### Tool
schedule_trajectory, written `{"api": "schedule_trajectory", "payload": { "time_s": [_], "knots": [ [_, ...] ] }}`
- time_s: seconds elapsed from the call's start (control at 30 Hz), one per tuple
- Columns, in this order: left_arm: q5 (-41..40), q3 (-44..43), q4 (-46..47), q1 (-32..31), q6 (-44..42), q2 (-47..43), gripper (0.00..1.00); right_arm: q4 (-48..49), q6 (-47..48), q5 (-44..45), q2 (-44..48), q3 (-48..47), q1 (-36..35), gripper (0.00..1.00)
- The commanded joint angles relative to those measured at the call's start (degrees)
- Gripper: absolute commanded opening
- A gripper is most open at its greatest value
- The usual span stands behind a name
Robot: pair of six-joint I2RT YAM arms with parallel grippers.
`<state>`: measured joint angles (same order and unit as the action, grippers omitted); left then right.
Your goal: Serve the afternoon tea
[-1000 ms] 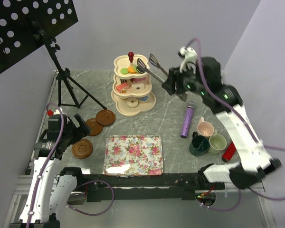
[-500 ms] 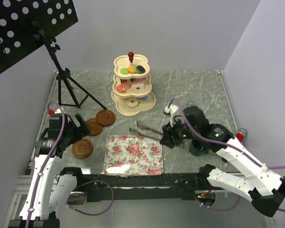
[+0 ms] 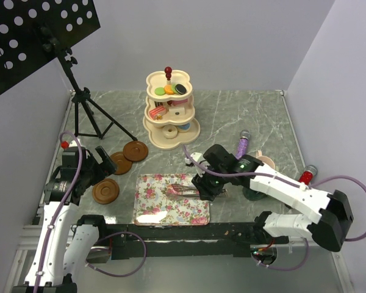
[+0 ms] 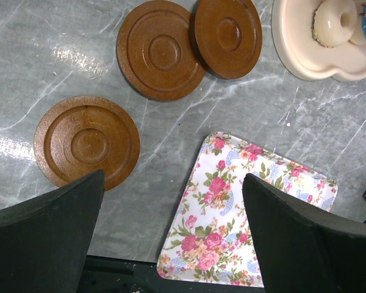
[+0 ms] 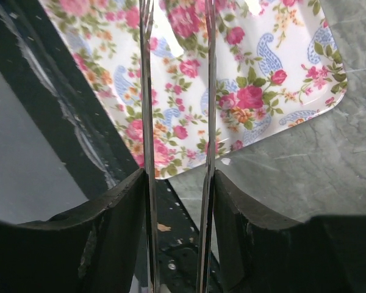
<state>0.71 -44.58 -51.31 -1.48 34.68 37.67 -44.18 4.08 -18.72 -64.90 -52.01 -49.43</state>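
Observation:
The cream three-tier stand (image 3: 169, 113) holds macarons, cake slices and doughnuts at the back; its bottom tier shows in the left wrist view (image 4: 299, 58). Three brown saucers (image 3: 105, 191) (image 3: 120, 163) (image 3: 136, 151) lie at the left, and also show in the left wrist view (image 4: 87, 143). My left gripper (image 3: 100, 160) (image 4: 174, 180) is open and empty above them. My right gripper (image 3: 202, 184) (image 5: 177, 177) is shut on metal tongs (image 3: 180, 190) (image 5: 146, 91), whose tips hang over the floral tray (image 3: 171, 210). The pink mug (image 3: 266, 160) and the dark teal mug (image 3: 254, 194) peek out behind the right arm. The pale green mug is hidden.
A purple glittery microphone (image 3: 242, 144) lies right of the stand. A black music stand (image 3: 79, 116) has its tripod at the back left. A red object (image 3: 305, 177) sits near the right edge. The floral tray (image 4: 250, 201) (image 5: 256, 61) lies at the table's front edge.
My right arm has swung with the tongs from beside the tiered stand down to the floral tray. The left arm has not moved.

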Motion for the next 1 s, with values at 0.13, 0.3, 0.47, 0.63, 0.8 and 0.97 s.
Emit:
{"api": "schedule_trajectory", "payload": {
  "time_s": [0.13,0.3,0.47,0.63,0.8,0.97],
  "knots": [
    [0.08,-0.33,1.3,0.16,-0.22,-1.02,1.0,-1.6,6.56,3.87,-5.4,-0.81,-0.58,0.52],
    [0.43,-0.33,1.39,0.16,-0.49,-0.76,1.0,-2.92,6.73,6.94,-9.09,-1.25,-1.72,0.52],
    [0.61,-0.33,1.48,0.16,-0.66,-0.84,1.0,-5.9,4.63,9.05,-11.99,-2.57,-2.86,0.52],
    [0.78,-0.25,1.56,0.16,-0.75,-0.76,1.0,-7.75,2.17,10.72,-14.54,-3.36,-3.92,0.52],
    [1.14,-0.25,1.56,0.16,-0.93,-0.58,1.0,-10.74,1.02,12.56,-19.99,-5.82,-4.36,0.54],
    [0.96,-0.25,1.65,0.24,-0.84,-0.93,1.0,-11.27,-0.21,15.55,-22.72,-6.35,-4.89,0.57]
  ]
}}
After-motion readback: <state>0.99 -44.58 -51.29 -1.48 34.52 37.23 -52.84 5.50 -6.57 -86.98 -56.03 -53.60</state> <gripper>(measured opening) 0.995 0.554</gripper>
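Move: The held tongs are going to the flowered tray, whose middle lies about 10 cm to the right hand's left, 3 cm ahead and some 12 cm below. Also from the right hand, the dark teal mug stands about 20 cm to the right and 5 cm ahead, and the purple microphone some 16 cm to the right and 18 cm ahead. From the idle left hand, the tray's middle is about 27 cm right, 5 cm back and 15 cm lower. The tongs, still gripped in the right hand with their tips reaching left, are lowered about 8 cm towards the tray's right-hand part, easing about 3 cm to the right. The wrist meanwhile rolls nearly 30 degrees, swinging the fingers from a slant to the left to almost straight down; the fingers keep their gap around the tongs. ##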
